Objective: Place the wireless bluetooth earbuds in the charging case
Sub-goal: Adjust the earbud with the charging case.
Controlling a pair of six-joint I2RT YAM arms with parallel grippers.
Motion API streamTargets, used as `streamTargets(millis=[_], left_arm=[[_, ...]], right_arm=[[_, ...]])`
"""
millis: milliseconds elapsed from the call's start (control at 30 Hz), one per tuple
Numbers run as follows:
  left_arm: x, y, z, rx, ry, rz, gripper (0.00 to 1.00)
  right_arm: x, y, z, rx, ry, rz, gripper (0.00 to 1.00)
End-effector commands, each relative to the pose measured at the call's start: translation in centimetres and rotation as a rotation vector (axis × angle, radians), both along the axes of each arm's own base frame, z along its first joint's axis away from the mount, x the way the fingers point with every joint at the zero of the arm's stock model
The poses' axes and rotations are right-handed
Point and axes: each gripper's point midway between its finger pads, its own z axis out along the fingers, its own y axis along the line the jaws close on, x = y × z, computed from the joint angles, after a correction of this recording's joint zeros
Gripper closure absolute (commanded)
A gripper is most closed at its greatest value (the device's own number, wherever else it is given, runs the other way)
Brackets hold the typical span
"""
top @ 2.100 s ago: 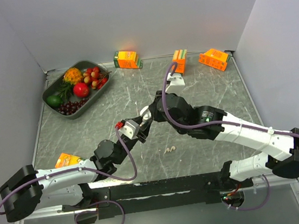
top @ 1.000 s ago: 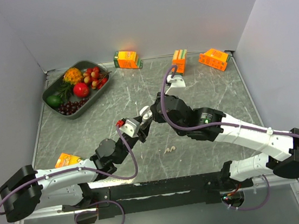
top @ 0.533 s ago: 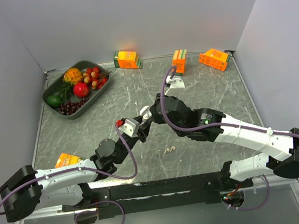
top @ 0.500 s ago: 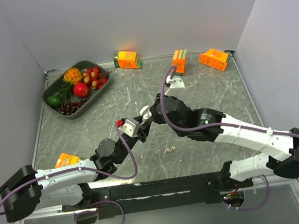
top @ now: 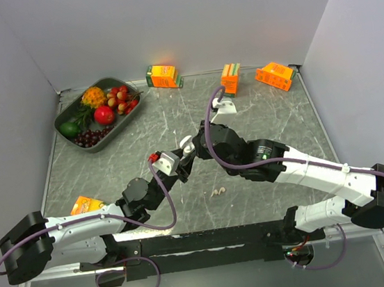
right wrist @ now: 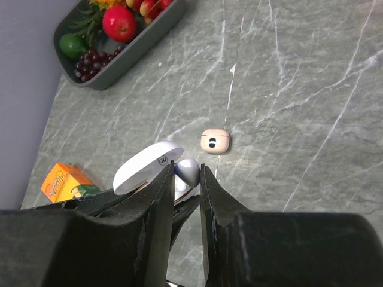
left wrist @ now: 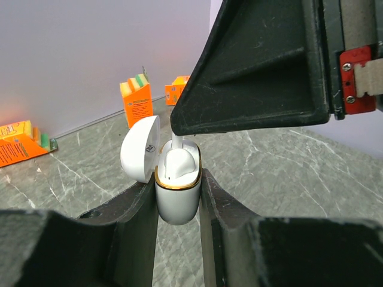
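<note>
My left gripper [left wrist: 178, 182] is shut on the white, gold-rimmed charging case [left wrist: 177, 197] and holds it above the table, with its lid [left wrist: 139, 148] swung open. A white earbud [left wrist: 178, 163] sits in the case's mouth, its stem rising to my right gripper [left wrist: 257, 78] directly above. The right wrist view shows my right gripper [right wrist: 187, 171] shut on that earbud [right wrist: 188, 170] beside the lid [right wrist: 146, 166]. Both grippers meet at mid-table [top: 182, 156]. A closed pale-beige earbud [right wrist: 215, 141] case lies on the table, with two small pieces [top: 217, 192] showing in the top view.
A dark tray of fruit [top: 120, 121] stands at the back left. Orange packs of sponges lie along the back wall [top: 163, 75], [top: 230, 78], [top: 274, 76], and another [top: 86, 205] lies near my left arm. Grey walls close in the marbled table.
Almost nothing: my right gripper has stayed almost still at the case. The left arm stays still.
</note>
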Motion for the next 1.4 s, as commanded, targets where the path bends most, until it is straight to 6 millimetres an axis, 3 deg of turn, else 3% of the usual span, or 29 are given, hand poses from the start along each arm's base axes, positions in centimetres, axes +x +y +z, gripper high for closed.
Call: streamTargets(millis=[0, 100, 400, 833, 1100, 1367], left_arm=[[-0.1, 0.2, 3.8, -0.115, -0.045, -0.002, 0.99], [-0.2, 0.2, 3.9, -0.118, -0.045, -0.002, 0.99], [-0.2, 0.3, 4.0, -0.124, -0.046, 0.001, 0.99], [-0.1, 0.4, 4.0, -0.131, -0.049, 0.004, 0.99], [0.0, 0.4, 3.8, -0.132, -0.049, 0.011, 0.99], [-1.7, 1.5, 5.0, -0.199, -0.126, -0.047, 0.99]], right_arm=[[-0.5, -0.2, 1.3, 0.017, -0.025, 0.024, 0.81], [-0.6, -0.2, 1.8, 0.020, -0.030, 0.034, 0.73], [-0.9, -0.2, 2.6, 0.030, -0.040, 0.044, 0.60], [-1.3, -0.7, 4.2, 0.049, -0.072, 0.050, 0.57], [-1.8, -2.0, 7.2, 0.066, -0.127, 0.055, 0.51], [-1.2, -5.3, 9.8, -0.029, -0.244, 0.042, 0.50]])
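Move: The right fingers still pinch the white earbud in the open charging case. The case's middle lies about 2 cm below them, 1 cm back and 1 cm left. From that same hand, the peach case on the table is roughly 12 cm ahead, 7 cm left and 28 cm down; the loose beige earbuds are some 2 cm back, 7 cm right and 29 cm down. The left hand already grips the charging case, its middle about 1 cm above the finger point. The right fingers let go of the earbud's head, opening to about half while that hand eases back about a centimetre, then it lifts away from the charging case, speeding up: some 6 cm up, with 3 cm to its right near the end and its fingers tilting about 10 degrees upward. The left fingers keep their hold on the case, raising it not quite 2 cm, mostly at the end. ##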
